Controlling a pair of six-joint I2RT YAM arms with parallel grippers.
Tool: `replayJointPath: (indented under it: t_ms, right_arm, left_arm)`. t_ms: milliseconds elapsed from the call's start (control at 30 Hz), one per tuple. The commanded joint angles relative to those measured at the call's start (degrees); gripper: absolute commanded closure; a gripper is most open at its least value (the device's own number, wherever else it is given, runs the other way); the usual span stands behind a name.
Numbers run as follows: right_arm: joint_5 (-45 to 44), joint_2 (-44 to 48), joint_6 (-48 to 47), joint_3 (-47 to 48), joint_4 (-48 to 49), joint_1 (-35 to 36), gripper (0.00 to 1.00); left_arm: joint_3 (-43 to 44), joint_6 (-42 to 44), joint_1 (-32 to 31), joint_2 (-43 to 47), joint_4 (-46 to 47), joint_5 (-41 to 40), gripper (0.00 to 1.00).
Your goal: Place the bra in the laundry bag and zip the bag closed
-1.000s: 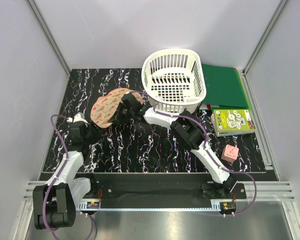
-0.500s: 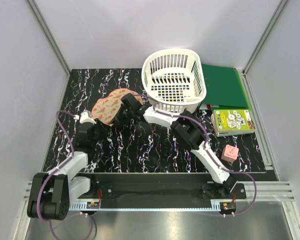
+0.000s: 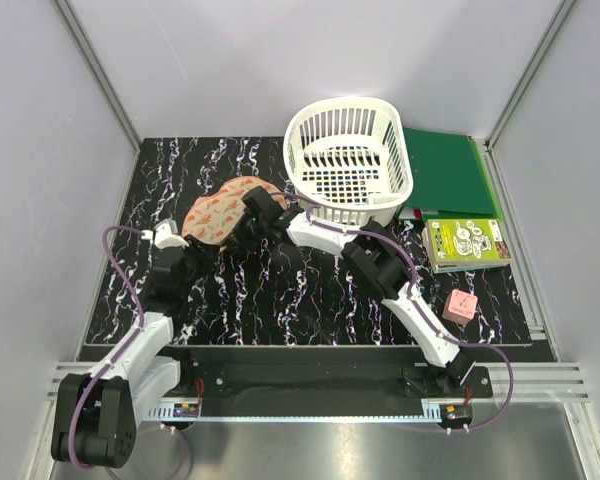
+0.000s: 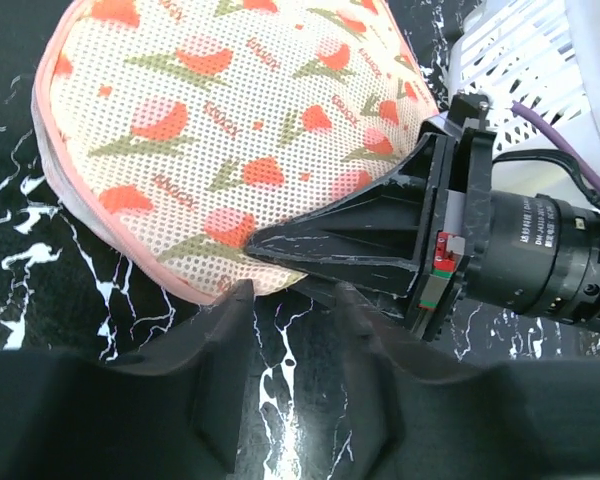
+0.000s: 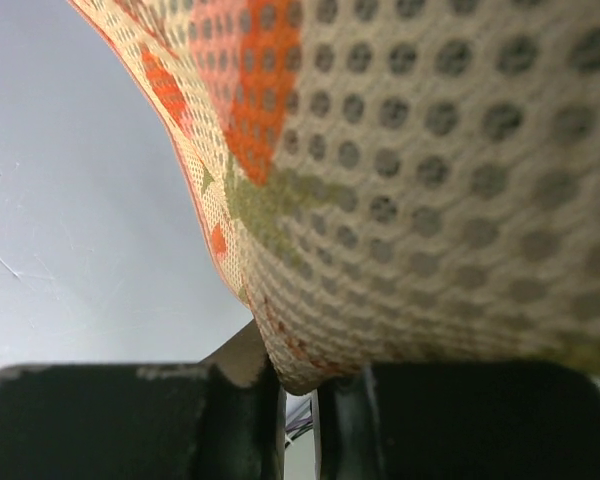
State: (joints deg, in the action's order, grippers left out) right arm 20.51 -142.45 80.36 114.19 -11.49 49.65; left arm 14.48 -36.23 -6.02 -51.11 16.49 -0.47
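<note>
The laundry bag (image 3: 215,212) is a peach mesh pouch with a red-green print, and it lies tilted at the back left of the black marbled mat. My right gripper (image 3: 248,215) is shut on the bag's right edge; in the right wrist view the mesh fabric (image 5: 430,150) is pinched between the jaws (image 5: 298,385). My left gripper (image 4: 295,310) stands open just below the bag's (image 4: 230,140) lower rim, with only the mat between its fingers. In the top view the left gripper (image 3: 192,252) is in front of and left of the bag. The bra is not in view.
A white slotted basket (image 3: 348,103) stands behind the right arm. Right of it lie a green folder (image 3: 445,170), a green picture book (image 3: 465,243) and a pink cube (image 3: 460,306). Grey walls close in the mat on three sides.
My left arm has shifted a little toward the bag's lower edge and its jaws have narrowed slightly. The right gripper and the bag have stayed put.
</note>
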Motion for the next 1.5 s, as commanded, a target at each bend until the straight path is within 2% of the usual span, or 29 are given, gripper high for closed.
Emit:
replayJointPath:
  t_ms: [0, 33, 133, 233, 267, 467, 567, 900, 1133, 1300, 1367, 1467]
  right_arm:
    - [-0.9, 5.2, 2.8, 1.7, 0.2, -0.2, 1.0]
    - [-1.2, 5.4, 3.0, 1.6, 0.3, -0.3, 1.0]
    - [-1.7, 6.3, 3.7, 1.9, 0.2, -0.2, 0.99]
    - [-1.6, 6.7, 4.4, 2.3, 0.3, -0.3, 1.0]
    - [-1.5, 6.7, 4.6, 2.3, 0.3, -0.3, 0.99]
    - [-0.5, 7.2, 5.8, 1.4, 1.1, 0.1, 1.0]
    - [-0.2, 7.2, 6.2, 1.6, 1.6, 0.1, 1.0]
    - [-0.3, 7.6, 6.7, -0.3, 2.4, 0.4, 1.0]
    - [-0.1, 8.0, 6.7, -0.7, 2.7, 0.4, 1.0]
    - [0.1, 8.3, 6.5, -1.6, 3.1, 0.6, 1.0]
    - [0.1, 8.5, 6.4, -2.4, 3.3, 0.6, 1.0]
    - [-0.5, 9.4, 5.5, -3.8, 3.4, 0.6, 1.0]
  left_arm:
    - [-0.1, -2.4, -0.2, -2.7, 0.8, -1.2, 0.69]
    - [0.1, -2.9, -0.2, -3.5, 0.7, -1.0, 0.73]
    - [1.1, -3.2, -0.2, -6.5, 0.7, -0.3, 0.74]
    - [1.3, -3.1, -0.2, -7.5, 0.6, -0.4, 0.72]
    - [1.3, -3.1, -0.3, -7.5, 0.6, -0.8, 0.68]
    - [3.4, -1.7, -0.2, -10.1, 1.5, -2.1, 0.58]
    - [5.5, -1.1, -0.2, -13.1, 1.5, -1.4, 0.58]
    - [8.3, 0.8, -0.2, -14.9, 1.4, -2.6, 0.6]
    - [10.0, 1.2, -0.1, -16.6, 0.6, -3.3, 0.7]
    - [11.9, 2.3, 0.5, -16.9, -3.1, -5.2, 0.79]
    - [12.7, 2.0, 1.3, -16.8, -4.4, -5.9, 0.84]
    - [13.6, 1.4, 3.1, -17.4, -6.7, -5.2, 1.0]
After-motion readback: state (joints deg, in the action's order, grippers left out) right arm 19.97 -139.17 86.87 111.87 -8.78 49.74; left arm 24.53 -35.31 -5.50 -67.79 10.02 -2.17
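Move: Just ahead of the left hand, about 3 cm out, level sideways and some 4 cm below, is the near edge of the laundry bag. The bag's body has its middle roughly 10 cm ahead, 4 cm right and 7 cm below, and the laundry basket stands about 20 cm ahead and 31 cm right at like height. The right hand already has that edge between its fingertips, with the bag's body about 8 cm ahead, 1 cm right and 3 cm below. Dropping about 5 cm with its tips tilting down, the left hand then eases some 3 cm forward to the bag's near edge beside the right fingertips, rising slightly. Its half-open fingers end nearly shut at the fabric's edge. Meanwhile the right hand keeps its pinch on the edge and lifts about 3 cm, then holds. ##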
